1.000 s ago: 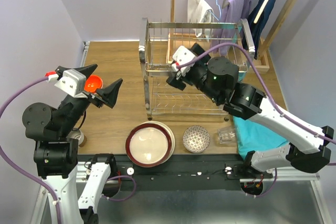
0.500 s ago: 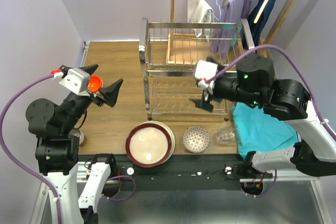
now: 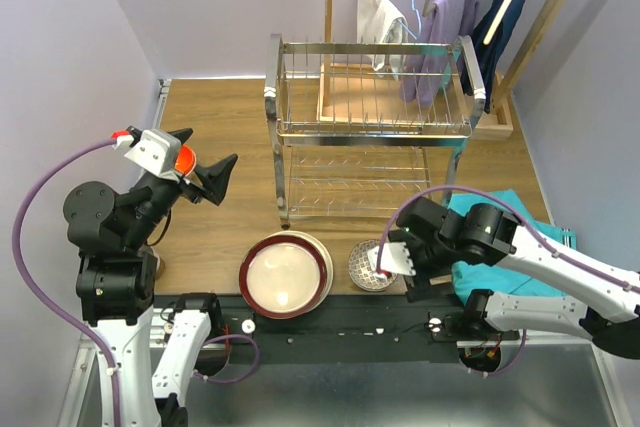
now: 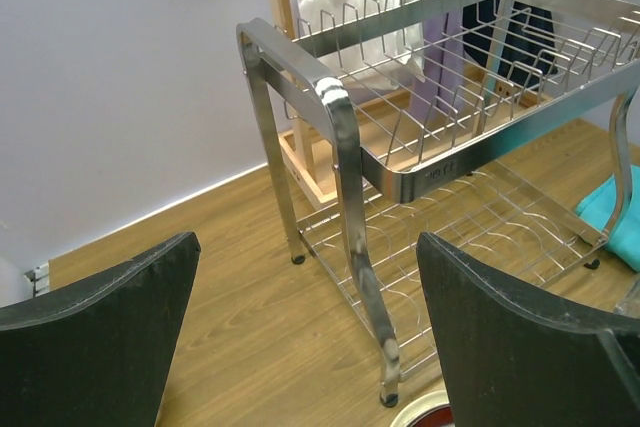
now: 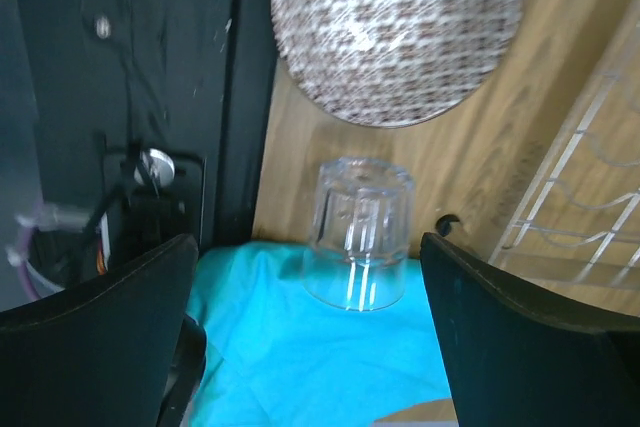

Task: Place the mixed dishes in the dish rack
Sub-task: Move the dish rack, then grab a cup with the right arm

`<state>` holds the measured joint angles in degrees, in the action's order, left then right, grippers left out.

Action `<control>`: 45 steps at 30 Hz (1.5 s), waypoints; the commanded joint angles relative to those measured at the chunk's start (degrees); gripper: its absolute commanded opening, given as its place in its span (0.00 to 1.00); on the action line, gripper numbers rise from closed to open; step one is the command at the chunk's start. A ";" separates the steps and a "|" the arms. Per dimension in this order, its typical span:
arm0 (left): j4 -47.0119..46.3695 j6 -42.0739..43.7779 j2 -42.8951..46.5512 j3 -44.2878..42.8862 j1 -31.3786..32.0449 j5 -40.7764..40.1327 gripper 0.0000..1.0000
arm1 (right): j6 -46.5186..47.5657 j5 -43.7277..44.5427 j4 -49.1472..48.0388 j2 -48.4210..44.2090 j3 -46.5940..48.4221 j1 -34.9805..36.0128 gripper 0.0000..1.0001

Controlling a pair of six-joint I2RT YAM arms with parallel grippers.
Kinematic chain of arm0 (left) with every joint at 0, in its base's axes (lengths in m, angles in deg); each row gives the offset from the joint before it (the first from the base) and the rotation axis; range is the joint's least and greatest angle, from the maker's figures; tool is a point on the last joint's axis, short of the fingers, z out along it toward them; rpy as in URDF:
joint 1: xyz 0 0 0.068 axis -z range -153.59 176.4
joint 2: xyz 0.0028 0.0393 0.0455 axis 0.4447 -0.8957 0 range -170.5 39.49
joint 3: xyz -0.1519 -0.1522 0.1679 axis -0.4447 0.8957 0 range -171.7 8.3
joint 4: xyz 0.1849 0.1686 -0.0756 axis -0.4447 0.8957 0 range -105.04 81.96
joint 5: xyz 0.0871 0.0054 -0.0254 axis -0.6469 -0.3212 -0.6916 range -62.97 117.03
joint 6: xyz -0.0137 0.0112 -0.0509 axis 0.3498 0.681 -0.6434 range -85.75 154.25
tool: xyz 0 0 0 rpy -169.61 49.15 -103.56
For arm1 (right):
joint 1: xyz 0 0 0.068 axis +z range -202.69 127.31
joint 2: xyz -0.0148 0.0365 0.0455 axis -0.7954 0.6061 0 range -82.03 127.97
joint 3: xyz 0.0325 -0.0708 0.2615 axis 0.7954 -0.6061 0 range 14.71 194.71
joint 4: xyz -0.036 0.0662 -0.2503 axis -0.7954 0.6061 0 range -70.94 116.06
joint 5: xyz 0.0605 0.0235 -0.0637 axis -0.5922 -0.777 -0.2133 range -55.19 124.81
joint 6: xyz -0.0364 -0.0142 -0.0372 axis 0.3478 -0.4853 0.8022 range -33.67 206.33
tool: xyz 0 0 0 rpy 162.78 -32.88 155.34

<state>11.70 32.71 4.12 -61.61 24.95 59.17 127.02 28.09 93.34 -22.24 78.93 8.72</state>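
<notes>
The chrome dish rack (image 3: pixel 372 129) stands mid-table with both tiers bare; it fills the left wrist view (image 4: pixel 440 127). A stack of plates (image 3: pixel 285 275), dark-red-rimmed on top, lies near the front edge. My left gripper (image 3: pixel 203 159) hovers open left of the rack (image 4: pixel 310 347), holding nothing, with an orange bowl (image 3: pixel 184 159) behind it. My right gripper (image 3: pixel 405 272) is low at the front edge, open (image 5: pixel 310 347). Between and beyond its fingers an upturned clear glass (image 5: pixel 358 232) rests at the edge of a teal cloth. The patterned bowl (image 5: pixel 398 27) lies just past it.
A teal cloth (image 3: pixel 505 222) covers the table's right front. A wooden clothes stand with hanging garments (image 3: pixel 470 7) is behind the rack. The purple wall runs along the left. The black base rail (image 5: pixel 170 97) borders the near edge.
My right arm swung from the rack's upper tier down to the front edge, over the glass and patterned bowl. The left arm shifted only slightly.
</notes>
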 commanded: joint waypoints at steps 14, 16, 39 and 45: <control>0.33 -1.89 -0.48 2.23 -2.85 1.70 0.99 | 7.91 2.86 -12.57 3.75 -15.54 -5.67 1.00; 0.85 -1.62 -0.57 1.88 -2.85 1.96 0.99 | 8.62 2.68 -13.80 5.76 -15.18 -9.62 1.00; 1.47 -3.64 0.57 2.23 -5.40 3.28 0.99 | 10.47 6.36 -21.00 13.50 -22.12 -16.14 1.00; 1.47 -4.35 0.57 1.97 -6.11 3.72 0.99 | 10.11 9.53 -23.21 15.97 -24.41 -16.23 1.00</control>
<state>12.55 29.67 4.03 -59.28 19.66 61.16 138.15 34.14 72.94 -7.49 56.68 -7.06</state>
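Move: The clear glass lies about 15 cm below the right hand, some 5 cm ahead and 6 cm to its right. The patterned bowl is roughly 13 cm to the left of the glass, about level with it. The dish rack's near right foot stands some 8 cm beyond the glass, and the turquoise towel's middle is about 18 cm to the right of it and 2 cm farther out. From the left hand the glass is about 40 cm right, 5 cm back and 42 cm below. The right hand sinks some 14 cm onto the glass beside the patterned bowl, fingers wide open, one coming down on its near side and one on its far side. On the way it shifts about 5 cm right, then 5 cm forward, while the wrist tilts nearly 20 degrees so the fingers point straight down. The left hand, empty and open, eases down about 2 cm and settles. ##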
